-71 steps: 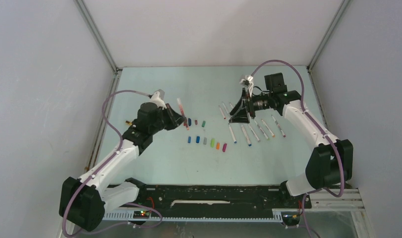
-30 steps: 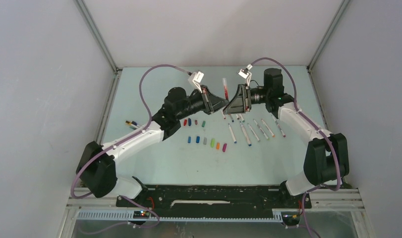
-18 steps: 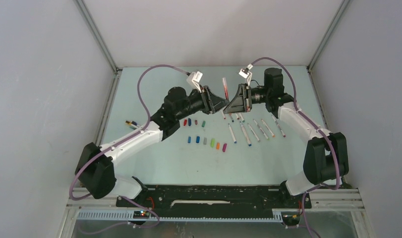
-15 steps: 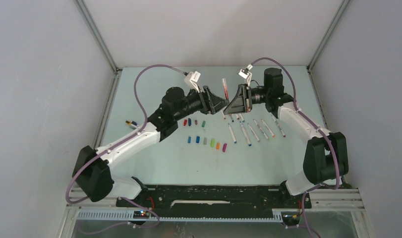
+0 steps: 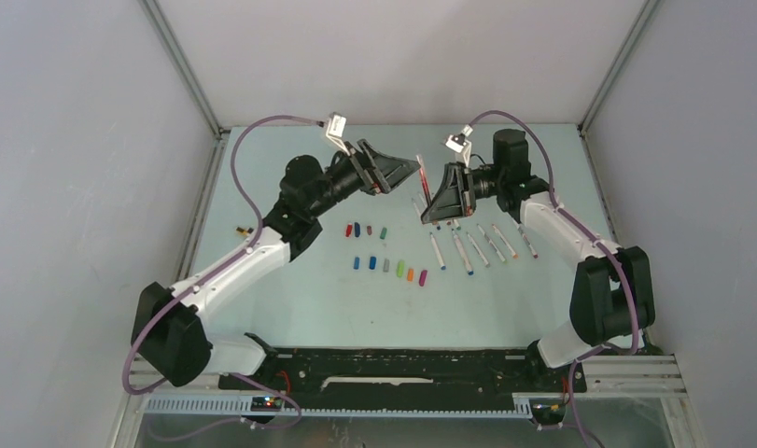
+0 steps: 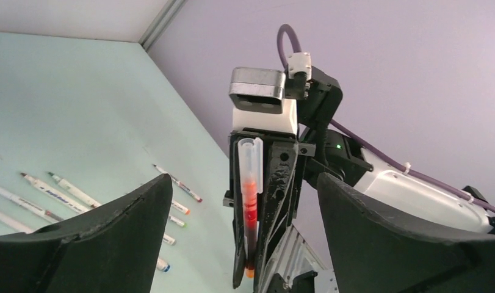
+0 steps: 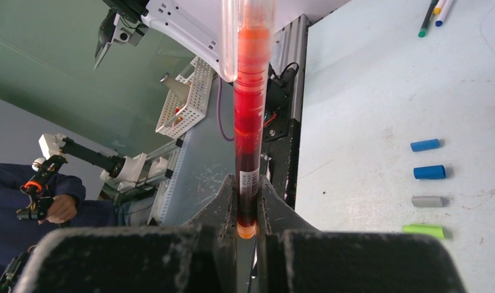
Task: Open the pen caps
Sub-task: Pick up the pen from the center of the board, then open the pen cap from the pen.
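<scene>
A red pen (image 5: 419,177) with a clear cap (image 7: 245,36) stands upright above the back of the table. My right gripper (image 7: 248,204) is shut on its lower barrel. My left gripper (image 5: 402,175) hangs just left of the pen with its jaws wide open; in the left wrist view the pen (image 6: 251,201) shows between them, touching neither. Several loose pen caps (image 5: 385,265) lie in two rows mid-table, among them blue (image 7: 429,172), grey (image 7: 427,201) and green (image 7: 423,230) ones. Several white pens (image 5: 463,254) lie below the right gripper.
More white pens (image 6: 49,192) lie on the pale green table (image 5: 290,308). A small object (image 5: 246,227) rests near the left wall. A black rail (image 5: 402,369) runs along the near edge by the arm bases. Grey walls close in three sides.
The left gripper opened, let go of the red pen and drew back up and to the left. The right gripper shut on the pen and holds it alone.
</scene>
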Tool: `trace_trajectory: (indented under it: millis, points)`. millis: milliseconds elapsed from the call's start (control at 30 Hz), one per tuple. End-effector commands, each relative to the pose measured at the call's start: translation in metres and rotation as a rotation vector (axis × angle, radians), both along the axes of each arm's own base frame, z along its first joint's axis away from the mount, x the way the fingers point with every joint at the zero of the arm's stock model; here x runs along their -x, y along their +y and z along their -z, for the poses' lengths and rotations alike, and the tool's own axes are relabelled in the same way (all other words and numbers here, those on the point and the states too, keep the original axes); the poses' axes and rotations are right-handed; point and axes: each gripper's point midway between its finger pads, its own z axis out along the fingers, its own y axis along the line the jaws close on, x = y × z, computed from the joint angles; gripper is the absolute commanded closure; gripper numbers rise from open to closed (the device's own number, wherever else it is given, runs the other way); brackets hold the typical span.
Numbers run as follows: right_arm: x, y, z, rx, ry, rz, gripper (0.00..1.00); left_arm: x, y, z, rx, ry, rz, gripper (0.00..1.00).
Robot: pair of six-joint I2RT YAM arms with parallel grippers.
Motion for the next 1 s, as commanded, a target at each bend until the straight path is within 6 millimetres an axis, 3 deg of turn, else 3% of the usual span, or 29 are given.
trace_trajectory:
  millis: [0, 300, 967]
  points:
    - [0.004, 0.001, -0.001, -0.018, -0.019, -0.039, 1.00, 0.006, -0.007, -0.035, 0.087, -0.056, 0.057, 0.12]
    - [0.002, 0.004, 0.004, -0.008, -0.005, -0.033, 1.00, -0.003, -0.019, -0.030, 0.104, -0.017, 0.079, 0.35]
    - [-0.001, 0.007, 0.011, 0.005, 0.012, -0.019, 1.00, -0.008, -0.033, -0.035, 0.134, -0.013, 0.111, 0.62]
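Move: The cap to be taken is on the red-orange pen that the right gripper holds, cap end up and forward; it lies about 5 cm right and 3 cm ahead of the left hand, about 1 cm lower. The right gripper is 3 cm back, 6 cm right and 7 cm below the left hand. A loose green cap lies on the table roughly 33 cm down, 3 cm back and 3 cm left. From the right hand, the pen's cap is 6 cm ahead, 1 cm left and 7 cm up. Bring the left gripper about 3 cm to the right and a little forward towards the cap of the held pen, dipping some 2.5 cm on the way and rising most of it back, while its fingers narrow from nearly wide open to under half, one on each side of the cap. Keep the right gripper shut on the pen's lower end, letting it sink about 1 cm. ##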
